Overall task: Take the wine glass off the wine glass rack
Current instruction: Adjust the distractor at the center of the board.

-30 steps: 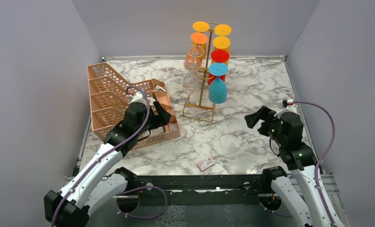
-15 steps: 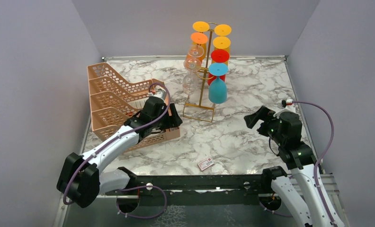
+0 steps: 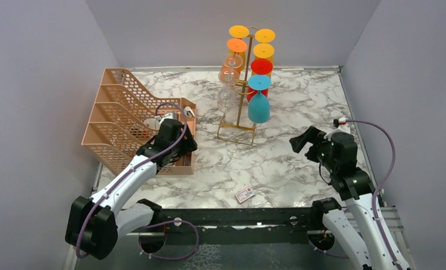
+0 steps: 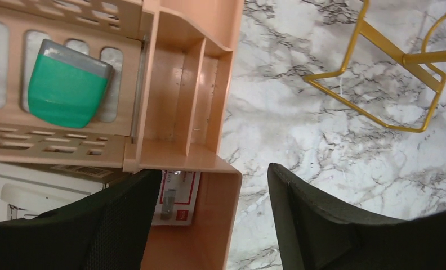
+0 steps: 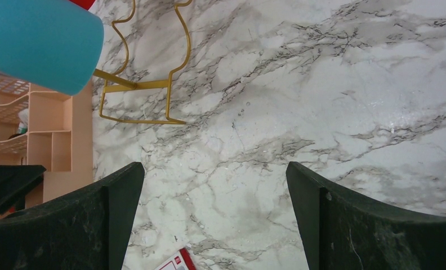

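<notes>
The gold wire wine glass rack [image 3: 245, 84] stands at the back middle of the marble table; its base frame [image 4: 384, 42] [image 5: 119, 80] shows in both wrist views. Several wine glasses hang upside down on it. A blue one [image 3: 258, 107] [image 5: 38, 42] is lowest on the right and a clear one [image 3: 226, 95] is on the left. My left gripper [image 3: 184, 147] [image 4: 214, 169] is open, left of the rack, and straddles the front corner wall of a peach tray with a gap on each side. To the rack's right, my right gripper [image 3: 299, 142] [image 5: 214, 169] hangs open over bare marble.
The peach mesh tray organiser [image 3: 119, 112] [image 4: 175, 95] lies at the left. It holds a green block [image 4: 66, 90] and a red-and-white pack [image 4: 175, 194]. A small red-and-white card [image 3: 244, 194] [image 5: 173, 263] lies near the front edge. Grey walls enclose the table.
The peach tray has slid and swung left, away from the rack, with my left gripper at its corner. The left jaws narrowed slightly. The right arm has stayed put.
</notes>
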Robot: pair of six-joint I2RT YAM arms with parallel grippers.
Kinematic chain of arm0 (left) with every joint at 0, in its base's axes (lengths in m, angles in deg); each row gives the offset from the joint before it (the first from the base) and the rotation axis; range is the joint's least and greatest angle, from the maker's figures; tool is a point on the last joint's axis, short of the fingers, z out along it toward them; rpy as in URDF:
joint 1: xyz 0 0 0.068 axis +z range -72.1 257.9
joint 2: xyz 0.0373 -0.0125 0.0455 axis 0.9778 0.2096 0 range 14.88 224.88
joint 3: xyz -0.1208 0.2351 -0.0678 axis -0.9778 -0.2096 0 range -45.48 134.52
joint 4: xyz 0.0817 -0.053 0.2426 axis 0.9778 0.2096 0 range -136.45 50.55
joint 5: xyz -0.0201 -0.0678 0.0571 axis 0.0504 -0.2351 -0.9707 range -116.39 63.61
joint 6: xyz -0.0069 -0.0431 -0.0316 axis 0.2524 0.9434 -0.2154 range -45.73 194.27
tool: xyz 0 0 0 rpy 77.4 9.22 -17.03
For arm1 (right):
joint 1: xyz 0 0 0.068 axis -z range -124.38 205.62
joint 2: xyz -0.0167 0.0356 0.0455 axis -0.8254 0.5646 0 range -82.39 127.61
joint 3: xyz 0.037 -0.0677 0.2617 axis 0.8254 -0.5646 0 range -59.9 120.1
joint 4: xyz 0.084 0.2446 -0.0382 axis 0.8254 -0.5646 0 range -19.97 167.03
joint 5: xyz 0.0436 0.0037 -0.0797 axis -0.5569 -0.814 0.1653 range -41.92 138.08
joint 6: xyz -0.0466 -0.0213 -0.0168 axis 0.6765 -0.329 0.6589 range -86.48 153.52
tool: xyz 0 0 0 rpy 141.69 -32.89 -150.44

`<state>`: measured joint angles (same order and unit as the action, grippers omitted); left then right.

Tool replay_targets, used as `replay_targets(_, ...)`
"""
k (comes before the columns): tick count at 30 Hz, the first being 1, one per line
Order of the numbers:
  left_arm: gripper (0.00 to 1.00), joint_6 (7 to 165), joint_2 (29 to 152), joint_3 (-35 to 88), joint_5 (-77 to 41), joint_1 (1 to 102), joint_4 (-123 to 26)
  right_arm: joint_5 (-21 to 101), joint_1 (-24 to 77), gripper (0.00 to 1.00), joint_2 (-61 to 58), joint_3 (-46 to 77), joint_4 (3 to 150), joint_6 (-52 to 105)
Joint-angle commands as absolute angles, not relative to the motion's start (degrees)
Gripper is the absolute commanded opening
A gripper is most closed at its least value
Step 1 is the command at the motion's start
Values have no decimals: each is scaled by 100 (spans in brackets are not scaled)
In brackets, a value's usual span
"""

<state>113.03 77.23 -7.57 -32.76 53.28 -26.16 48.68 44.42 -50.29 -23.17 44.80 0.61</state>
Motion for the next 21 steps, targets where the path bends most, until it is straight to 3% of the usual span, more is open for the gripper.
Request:
replay_targets(1,75,11026,7418,-800,-3906,5714,-1793,4913,4411,99,-5033,-2347,4618,189)
replay_targets(5,75,10666,7180,-465,-3812,5788,-1605,4875,4411,99,-4995,-2352,4635,214)
replay_targets(12,75,10420,6833,127,-2027,5781,-2549,4815,4411,99,-4909,-2416,4707,184)
replay_targets(21,74,9897,9088,766,-1221,5779,-2919,4559,4412,99,-4685,-2440,4868,114)
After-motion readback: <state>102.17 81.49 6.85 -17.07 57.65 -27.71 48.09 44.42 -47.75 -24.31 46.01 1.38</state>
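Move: The peach organiser's right wall stands between the left hand's open fingers; its middle lies about 18 cm left, 8 cm ahead and roughly level in height. The rack base is some 20 cm to that hand's right and 7 cm ahead, the small card box about 23 cm right and 18 cm back, both some 6 cm lower. From the right hand the organiser's middle is roughly 58 cm left, 4 cm ahead and 9 cm lower. Left hand pushes the organiser some 4 cm left, then lifts clear about 9 cm, swinging right and forward. ##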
